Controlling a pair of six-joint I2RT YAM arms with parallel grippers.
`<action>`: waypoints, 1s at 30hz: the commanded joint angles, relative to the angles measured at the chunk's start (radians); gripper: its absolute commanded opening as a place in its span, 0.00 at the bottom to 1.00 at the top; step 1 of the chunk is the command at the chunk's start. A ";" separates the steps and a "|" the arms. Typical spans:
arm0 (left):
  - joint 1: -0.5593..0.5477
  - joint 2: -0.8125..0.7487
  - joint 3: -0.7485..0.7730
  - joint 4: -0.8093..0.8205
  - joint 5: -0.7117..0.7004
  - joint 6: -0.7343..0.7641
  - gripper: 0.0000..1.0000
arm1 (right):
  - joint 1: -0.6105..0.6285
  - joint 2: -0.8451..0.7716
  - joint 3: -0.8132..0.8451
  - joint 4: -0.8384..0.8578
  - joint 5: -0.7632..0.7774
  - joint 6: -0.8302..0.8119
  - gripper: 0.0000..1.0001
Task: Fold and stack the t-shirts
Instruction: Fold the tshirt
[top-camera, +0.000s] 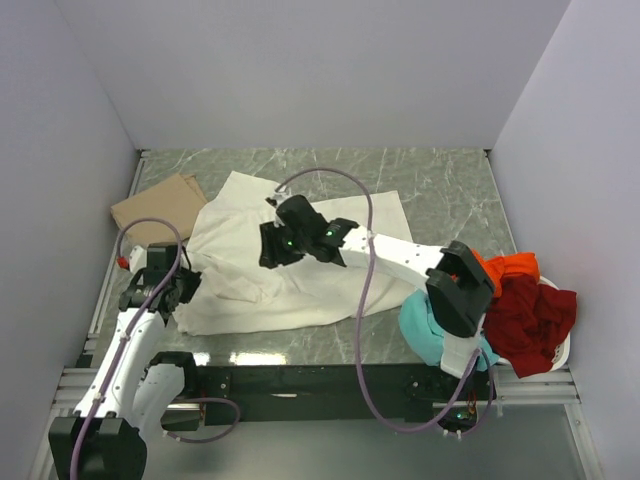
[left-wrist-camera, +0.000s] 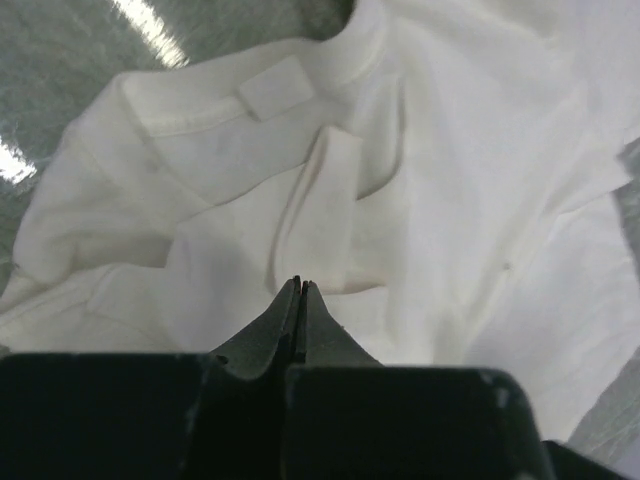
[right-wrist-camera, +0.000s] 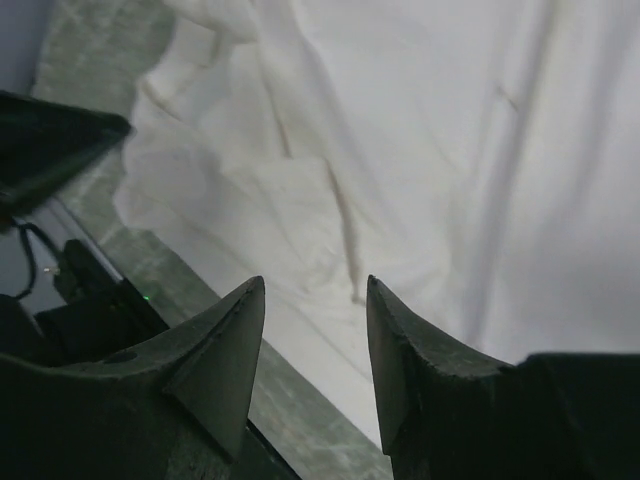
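A large cream-white t-shirt (top-camera: 330, 265) lies rumpled across the middle of the table. My left gripper (top-camera: 186, 286) is at its left edge, shut with nothing between the fingers; in the left wrist view its tips (left-wrist-camera: 300, 284) hover over the shirt's (left-wrist-camera: 450, 200) collar area. My right gripper (top-camera: 270, 250) hangs open over the shirt's left half, and its wrist view shows cloth (right-wrist-camera: 450, 150) and bare tabletop between the fingers (right-wrist-camera: 312, 287). A folded tan t-shirt (top-camera: 160, 205) lies at the back left. Teal (top-camera: 425, 330), orange (top-camera: 508, 267) and dark red (top-camera: 538, 318) t-shirts are heaped at the right.
A white basket (top-camera: 562, 352) holds the heap at the table's right front corner, beside the right arm's base. Grey walls close in the back and sides. A black rail (top-camera: 300, 378) runs along the front edge. Marble tabletop (top-camera: 440, 190) shows at the back right.
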 joint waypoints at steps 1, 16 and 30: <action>0.004 0.007 -0.083 0.066 0.051 0.025 0.00 | 0.019 0.108 0.091 0.082 -0.102 -0.040 0.52; 0.001 0.078 -0.149 0.111 0.060 0.019 0.00 | 0.067 0.397 0.309 0.080 -0.157 -0.079 0.51; 0.001 0.081 -0.166 0.114 0.079 0.013 0.00 | 0.073 0.478 0.381 0.087 -0.132 -0.102 0.51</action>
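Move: The upper corner of the t-shirt's folded-over flap lies about 9 cm to the right hand's left, nearly level with it fore and aft and some 12 cm below. From that hand, the shirt's near hem is roughly 12 cm back, 4 cm left, and the cardboard about 15 cm ahead, 27 cm left, both on the table. From the left hand, the flap corner is some 8 cm right, 3 cm ahead and 9 cm down; the cardboard is about 18 cm ahead, 9 cm left. The right hand swings left over the shirt and then sinks steeply, some 9 cm each way, turning a little counter-clockwise, until its half-open fingers come down at the upper corner of the folded flap, one finger touching the cloth there. Meanwhile the left hand, fingers still shut, drops about 6 cm and eases slightly back towards the shirt's near left part, most of it early and quickly, its fingers tipping a little more steeply down. ##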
